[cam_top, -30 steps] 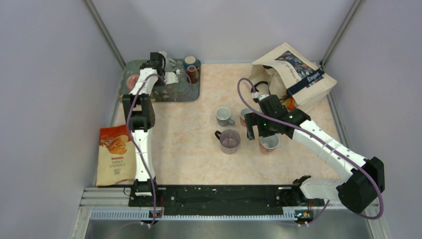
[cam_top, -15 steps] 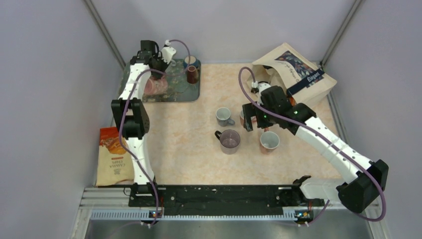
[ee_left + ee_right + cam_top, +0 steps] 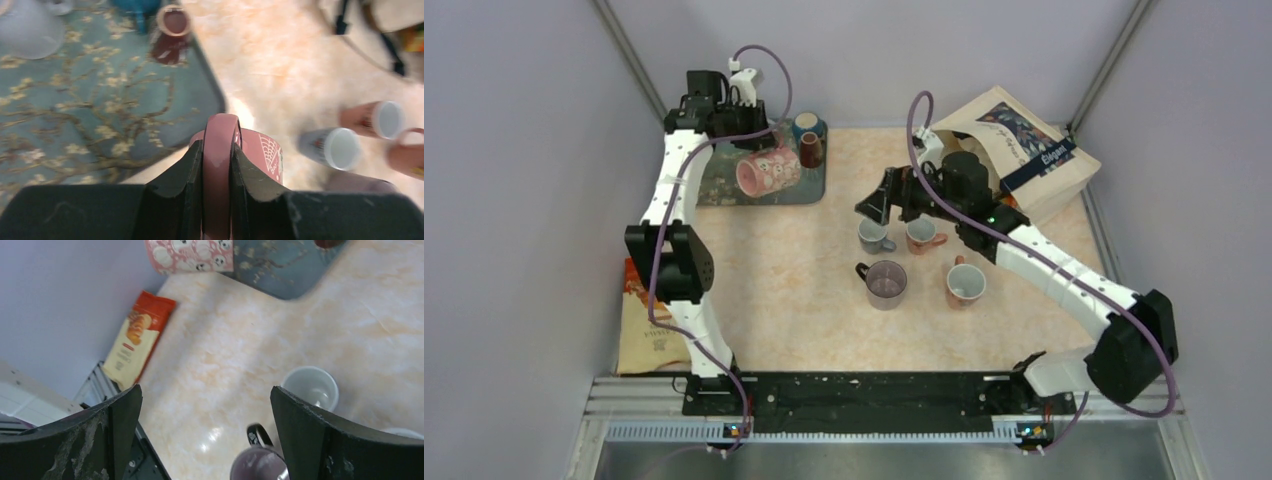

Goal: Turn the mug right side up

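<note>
The pink mug (image 3: pixel 769 172) with white prints hangs tilted on its side above the patterned tray (image 3: pixel 714 192). My left gripper (image 3: pixel 754 145) is shut on the mug's handle. In the left wrist view both fingers (image 3: pixel 175 180) clamp the pink handle (image 3: pixel 218 160), and the mug body (image 3: pixel 262 155) shows behind it. My right gripper (image 3: pixel 879 205) is open and empty, raised over the table beside the grey mug (image 3: pixel 873 234). In the right wrist view the right gripper (image 3: pixel 207 435) has its jaws wide apart, and the pink mug (image 3: pixel 190 255) shows at the top edge.
A blue mug (image 3: pixel 807 124) and a brown mug (image 3: pixel 811 150) stand at the tray's back right. A purple mug (image 3: pixel 886 283) and two orange mugs (image 3: pixel 921 234) (image 3: pixel 965 285) stand upright mid-table. A tote bag (image 3: pixel 1014 150) lies back right, a chips bag (image 3: pixel 649 335) front left.
My left gripper has lifted the pink mug off the tray and carried it right. My right arm has swung back and left, away from the front orange mug, and stays open.
</note>
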`<action>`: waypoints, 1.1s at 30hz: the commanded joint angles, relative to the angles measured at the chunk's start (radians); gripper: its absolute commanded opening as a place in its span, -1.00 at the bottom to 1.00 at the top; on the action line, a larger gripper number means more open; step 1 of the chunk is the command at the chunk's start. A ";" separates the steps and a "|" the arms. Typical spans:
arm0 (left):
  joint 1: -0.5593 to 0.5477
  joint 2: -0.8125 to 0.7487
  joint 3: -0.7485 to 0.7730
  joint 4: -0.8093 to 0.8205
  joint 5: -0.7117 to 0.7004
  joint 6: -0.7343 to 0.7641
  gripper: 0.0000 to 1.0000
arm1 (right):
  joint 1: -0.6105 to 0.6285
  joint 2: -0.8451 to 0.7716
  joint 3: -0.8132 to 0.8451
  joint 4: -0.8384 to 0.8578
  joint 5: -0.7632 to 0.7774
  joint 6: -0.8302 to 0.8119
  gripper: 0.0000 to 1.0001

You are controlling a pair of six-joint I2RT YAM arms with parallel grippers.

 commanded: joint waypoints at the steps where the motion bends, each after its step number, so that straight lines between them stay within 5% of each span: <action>1: -0.044 -0.194 -0.022 0.020 0.252 -0.149 -1.00 | 0.008 0.105 0.042 0.367 -0.156 0.138 0.98; 17: -0.193 -0.307 -0.074 -0.020 0.388 -0.170 -1.00 | 0.086 0.268 0.198 0.455 -0.155 0.127 0.89; 23: -0.212 -0.298 -0.066 0.048 0.416 -0.209 -1.00 | 0.104 0.305 0.178 0.696 -0.341 0.253 0.31; 26: -0.212 -0.273 -0.046 0.061 0.423 -0.211 -1.00 | 0.104 0.312 0.165 0.811 -0.374 0.324 -0.31; 29: -0.212 -0.266 -0.063 0.064 0.437 -0.206 -1.00 | 0.105 0.292 0.185 0.683 -0.309 0.241 -1.00; 31: -0.203 -0.278 -0.085 0.062 0.426 -0.181 -0.95 | 0.104 0.265 0.191 0.569 -0.238 0.157 -1.00; 32: -0.193 -0.287 -0.099 0.065 0.416 -0.173 -0.69 | 0.104 0.251 0.193 0.508 -0.201 0.117 -1.00; 33: -0.180 -0.294 -0.116 0.077 0.404 -0.172 -0.21 | 0.105 0.238 0.198 0.446 -0.163 0.073 -1.00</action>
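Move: The pink mug hangs by its handle in my left fingers, mouth to the right, its body about 7 cm back and 4 cm below them. From my open right hand, it is roughly 14 cm ahead, 25 cm left and 7 cm lower. Some 21 cm below that hand stand the gray mug, 5 cm ahead and 2 cm left, and the purple mug, 8 cm back and 1 cm right. My left hand is bringing the mug to my right gripper, about 21 cm back, 24 cm right and 3 cm up. I swing the pink mug with my left hand back, right and up, about 12 cm each way, turning it some 30 degrees clockwise, then nearly stop, keeping the handle. My open right hand comes left about 11 cm towards the mouth, then rises about 8 cm, its fingers levelling out, and shuts on the rim, one finger inside the mug and one outside. ##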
